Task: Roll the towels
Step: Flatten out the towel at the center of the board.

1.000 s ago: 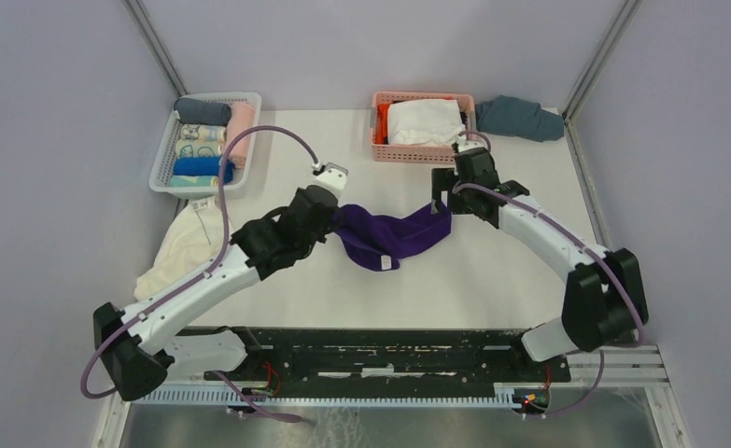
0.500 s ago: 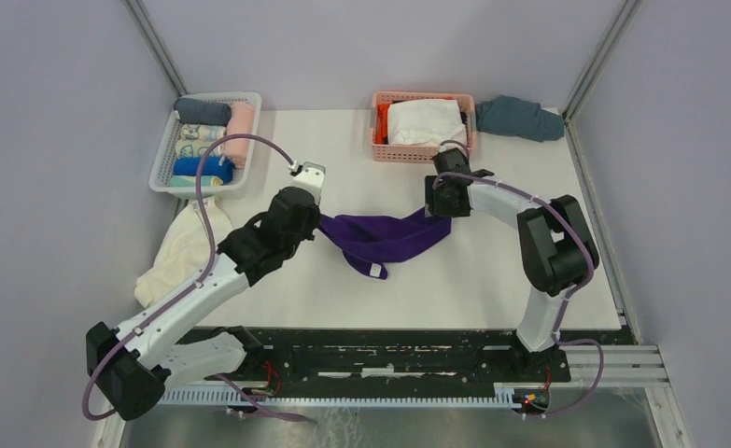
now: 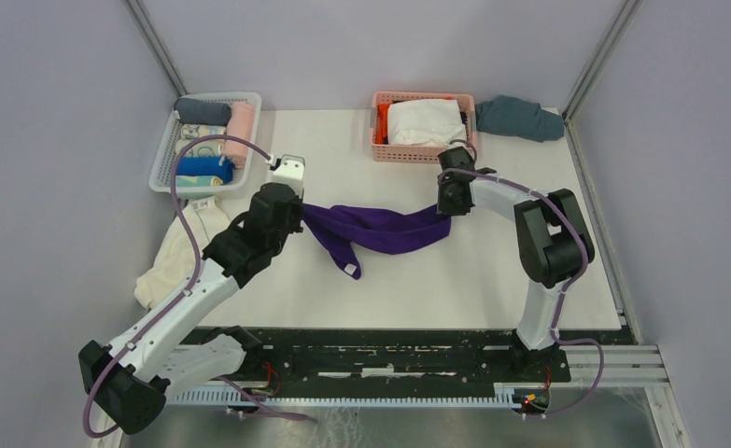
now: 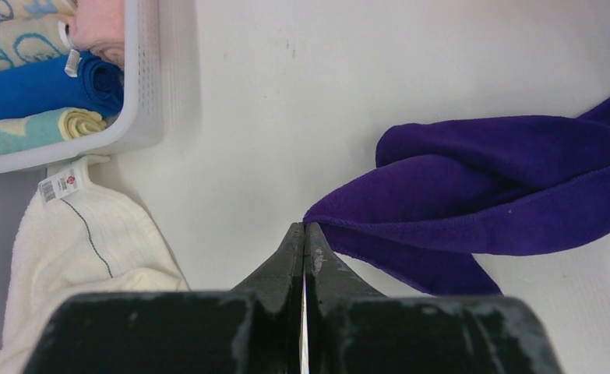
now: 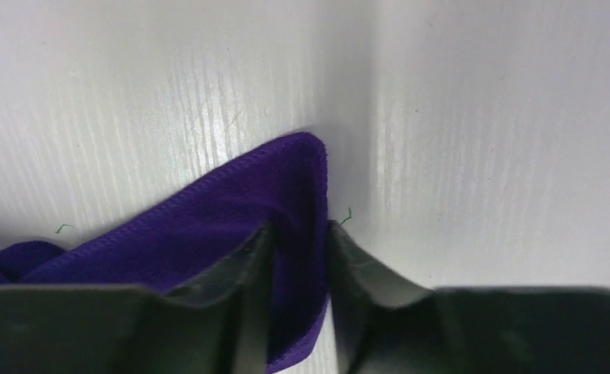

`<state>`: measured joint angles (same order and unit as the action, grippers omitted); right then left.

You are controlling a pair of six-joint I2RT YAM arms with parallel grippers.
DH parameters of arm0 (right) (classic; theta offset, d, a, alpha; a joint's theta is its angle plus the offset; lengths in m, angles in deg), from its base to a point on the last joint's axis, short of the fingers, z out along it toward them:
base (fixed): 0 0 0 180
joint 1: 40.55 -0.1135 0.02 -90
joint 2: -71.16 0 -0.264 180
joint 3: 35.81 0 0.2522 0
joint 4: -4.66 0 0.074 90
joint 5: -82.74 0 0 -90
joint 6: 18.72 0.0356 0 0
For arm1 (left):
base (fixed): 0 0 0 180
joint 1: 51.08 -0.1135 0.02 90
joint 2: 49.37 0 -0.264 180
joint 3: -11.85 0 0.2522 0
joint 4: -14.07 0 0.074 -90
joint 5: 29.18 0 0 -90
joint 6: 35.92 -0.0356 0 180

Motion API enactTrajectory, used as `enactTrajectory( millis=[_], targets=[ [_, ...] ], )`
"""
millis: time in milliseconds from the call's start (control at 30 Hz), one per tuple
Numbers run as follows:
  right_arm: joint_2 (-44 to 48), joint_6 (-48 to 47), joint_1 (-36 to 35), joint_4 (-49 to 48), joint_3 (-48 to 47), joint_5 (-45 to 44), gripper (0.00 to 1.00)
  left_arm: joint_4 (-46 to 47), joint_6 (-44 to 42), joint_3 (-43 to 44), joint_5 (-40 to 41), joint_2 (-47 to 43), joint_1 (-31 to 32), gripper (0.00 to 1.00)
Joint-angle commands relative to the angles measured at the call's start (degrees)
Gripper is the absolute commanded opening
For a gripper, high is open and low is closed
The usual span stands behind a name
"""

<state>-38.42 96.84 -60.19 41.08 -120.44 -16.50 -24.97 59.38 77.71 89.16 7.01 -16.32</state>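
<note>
The purple towel (image 3: 380, 229) lies stretched left to right across the table's middle, a loose flap hanging toward the front. My left gripper (image 3: 299, 212) is shut on its left end; in the left wrist view the cloth (image 4: 504, 195) runs straight off the closed fingertips (image 4: 305, 227). My right gripper (image 3: 450, 207) stands over the right corner. In the right wrist view its jaws (image 5: 300, 234) straddle that corner (image 5: 208, 226), half closed, with a gap still between them. The cream-white towel (image 3: 179, 247) lies crumpled at the table's left edge, also in the left wrist view (image 4: 75, 249).
A white basket (image 3: 168, 175) at the back left holds several rolled towels; its wall shows in the left wrist view (image 4: 149, 78). A pink basket (image 3: 422, 155) with white and orange cloth stands at the back centre. A teal-grey cloth (image 3: 520, 117) lies beside it.
My left gripper pulled the towel's left end leftward, stretching it out. My right arm folded in and its jaws have been narrowing around the right corner.
</note>
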Motion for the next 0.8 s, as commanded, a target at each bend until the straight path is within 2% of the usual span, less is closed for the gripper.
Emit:
enactTrajectory(
  millis=[0, 67, 167, 500, 633, 767],
  targets=[
    [-0.1, 0.6, 1.0, -1.9, -0.4, 1.2, 0.26, 3.3, -0.6, 1.8, 0.6, -1.1, -1.0, 0.03],
    [1.1, 0.3, 1.7, -1.5, -1.0, 1.2, 0.1, 3.4, -1.2, 3.6, 1.1, -0.4, -1.3, 0.03],
    [4.0, -0.4, 4.2, 0.3, -3.4, 0.1, 0.01, 3.5, -3.2, 7.7, 2.5, 2.7, -2.3, 0.03],
    [13.8, -2.5, 13.8, 8.8, -14.8, -4.2, 0.01, 9.9, -14.7, 26.0, 7.5, 15.2, -6.6, 0.03],
    [19.1, -1.9, 15.4, 8.8, -13.1, -4.4, 0.01, 13.8, -16.4, 24.0, 5.2, 13.4, -6.7, 0.03],
    [26.9, -1.3, 15.5, 6.1, -5.4, -4.6, 0.01, 14.7, -14.1, 15.6, 1.8, 8.2, -6.6, 0.03]
  ],
)
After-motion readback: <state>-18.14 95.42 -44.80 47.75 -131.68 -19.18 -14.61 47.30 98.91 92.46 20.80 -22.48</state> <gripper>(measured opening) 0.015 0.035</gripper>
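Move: Between the right hand's open fingers sits the right corner of the purple towel, with the towel's middle about 19 cm to the left and 4 cm back. The pink basket stands some 24 cm ahead and 5 cm left of this hand. The left hand already holds the left corner aloft; from it the towel's middle lies about 6 cm ahead, 19 cm right and 17 cm below, the white basket roughly 27 cm ahead and 31 cm left. Closing on the towel's right corner, the right hand pinches it, then carries it up about 20 cm and 12 cm to the right, slightly forward, the fingers tipping up some 25 degrees and turning clockwise. The left hand keeps its corner pinched and, starting just after, rises about 12 cm and goes 8–9 cm forward, tipping up. ##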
